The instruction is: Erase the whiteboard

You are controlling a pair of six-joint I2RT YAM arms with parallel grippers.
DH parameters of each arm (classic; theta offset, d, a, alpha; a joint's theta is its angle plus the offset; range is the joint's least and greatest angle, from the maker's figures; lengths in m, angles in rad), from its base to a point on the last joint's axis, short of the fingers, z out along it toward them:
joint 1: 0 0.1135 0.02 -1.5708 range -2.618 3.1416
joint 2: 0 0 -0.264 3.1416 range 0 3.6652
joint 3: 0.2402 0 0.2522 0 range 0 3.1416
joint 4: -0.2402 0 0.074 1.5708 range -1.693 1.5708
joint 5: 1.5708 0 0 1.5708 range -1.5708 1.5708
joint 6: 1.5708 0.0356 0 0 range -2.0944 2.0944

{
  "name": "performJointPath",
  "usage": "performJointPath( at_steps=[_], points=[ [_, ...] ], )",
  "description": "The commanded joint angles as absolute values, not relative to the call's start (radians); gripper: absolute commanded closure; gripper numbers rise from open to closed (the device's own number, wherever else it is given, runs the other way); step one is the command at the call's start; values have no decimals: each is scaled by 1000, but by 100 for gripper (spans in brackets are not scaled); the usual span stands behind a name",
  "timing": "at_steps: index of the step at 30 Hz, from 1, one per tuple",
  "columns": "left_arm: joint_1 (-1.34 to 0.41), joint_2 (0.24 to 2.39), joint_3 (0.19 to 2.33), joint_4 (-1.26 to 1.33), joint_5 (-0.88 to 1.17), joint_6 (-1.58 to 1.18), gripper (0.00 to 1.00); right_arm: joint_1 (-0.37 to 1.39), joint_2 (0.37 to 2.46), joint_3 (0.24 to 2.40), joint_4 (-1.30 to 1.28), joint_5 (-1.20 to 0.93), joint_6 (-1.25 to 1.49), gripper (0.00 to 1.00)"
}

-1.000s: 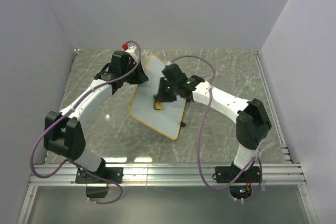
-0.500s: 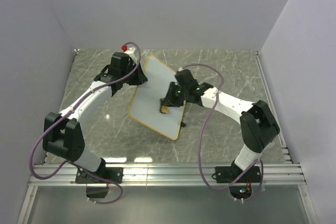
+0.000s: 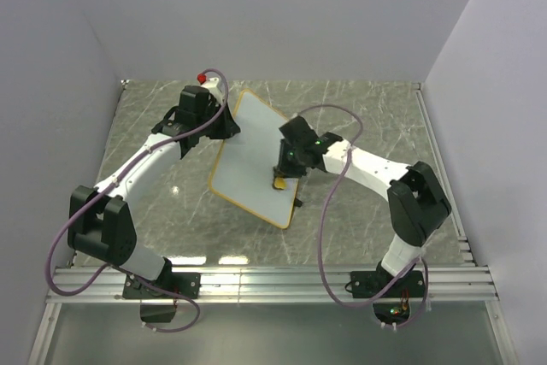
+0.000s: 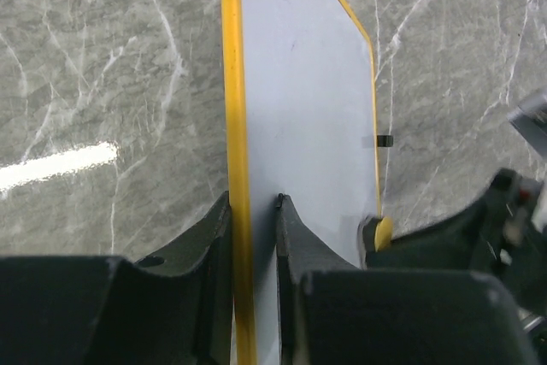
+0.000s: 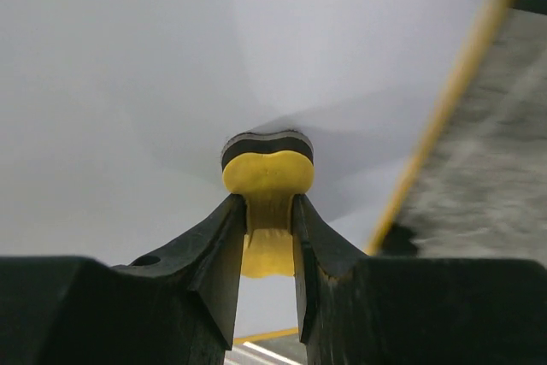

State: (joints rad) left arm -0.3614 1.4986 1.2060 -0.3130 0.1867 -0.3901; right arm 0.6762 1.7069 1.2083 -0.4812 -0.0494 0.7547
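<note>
The whiteboard (image 3: 248,160), white with a thin yellow-orange frame, lies tilted in the middle of the table. My left gripper (image 3: 229,122) is shut on its far left edge; the wrist view shows the yellow frame (image 4: 235,126) pinched between both fingers. My right gripper (image 3: 283,175) is shut on a small yellow bone-shaped eraser (image 5: 267,173), whose dark pad presses on the white surface near the board's right edge. The eraser (image 3: 279,182) shows as a yellow spot from above. The board's surface (image 4: 308,100) looks clean of marks where it shows.
The table is grey marble (image 3: 367,126) with white walls behind and on both sides. A small black clip (image 4: 384,140) sits on the board's right frame. A metal rail (image 3: 273,279) runs along the near edge by the arm bases.
My right gripper slid the eraser across the board from its middle toward the right edge and slightly nearer. The left gripper and the board stayed put.
</note>
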Motion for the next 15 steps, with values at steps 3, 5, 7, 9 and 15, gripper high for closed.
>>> performJointPath(
  at_steps=[3, 5, 7, 9, 15],
  points=[
    [-436, 1506, 1137, -566, 272, -316, 100, 834, 1698, 1420, -413, -166, 707, 100],
    [-434, 1500, 1137, -566, 261, -319, 100, 834, 1683, 1427, -368, -178, 732, 100],
    [-434, 1496, 1134, -566, 256, -319, 100, 830, 1663, 1416, -342, -172, 744, 100],
    [-434, 1491, 1132, -566, 249, -321, 100, 819, 1657, 1388, -344, -160, 747, 100],
    [-434, 1496, 1144, -572, 235, -327, 100, 689, 1557, 1204, -356, -83, 816, 100]
  ],
)
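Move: On the tilted whiteboard's lower right part, the right hand still holds the yellow eraser against the surface; the board's middle lies about 4 cm ahead, 5 cm left and 4 cm higher. The left gripper pinching the raised left edge is some 9 cm ahead, 13 cm left and 10 cm up, and the lower black clip 5 cm back, 5 cm right and 6 cm below. From the left hand, the middle is roughly 5 cm back, 8 cm right and 7 cm below. Sweeping fast, the right hand rubs the pinched eraser leftward and up the board's slope, about 10 cm each way and drifting slightly back, the wrist rolling its left side up nearly 20 degrees; then it reverses, coming some 4 cm right and 3 cm down. The left hand keeps its pinch on the raised edge while easing back 1.5 cm. ##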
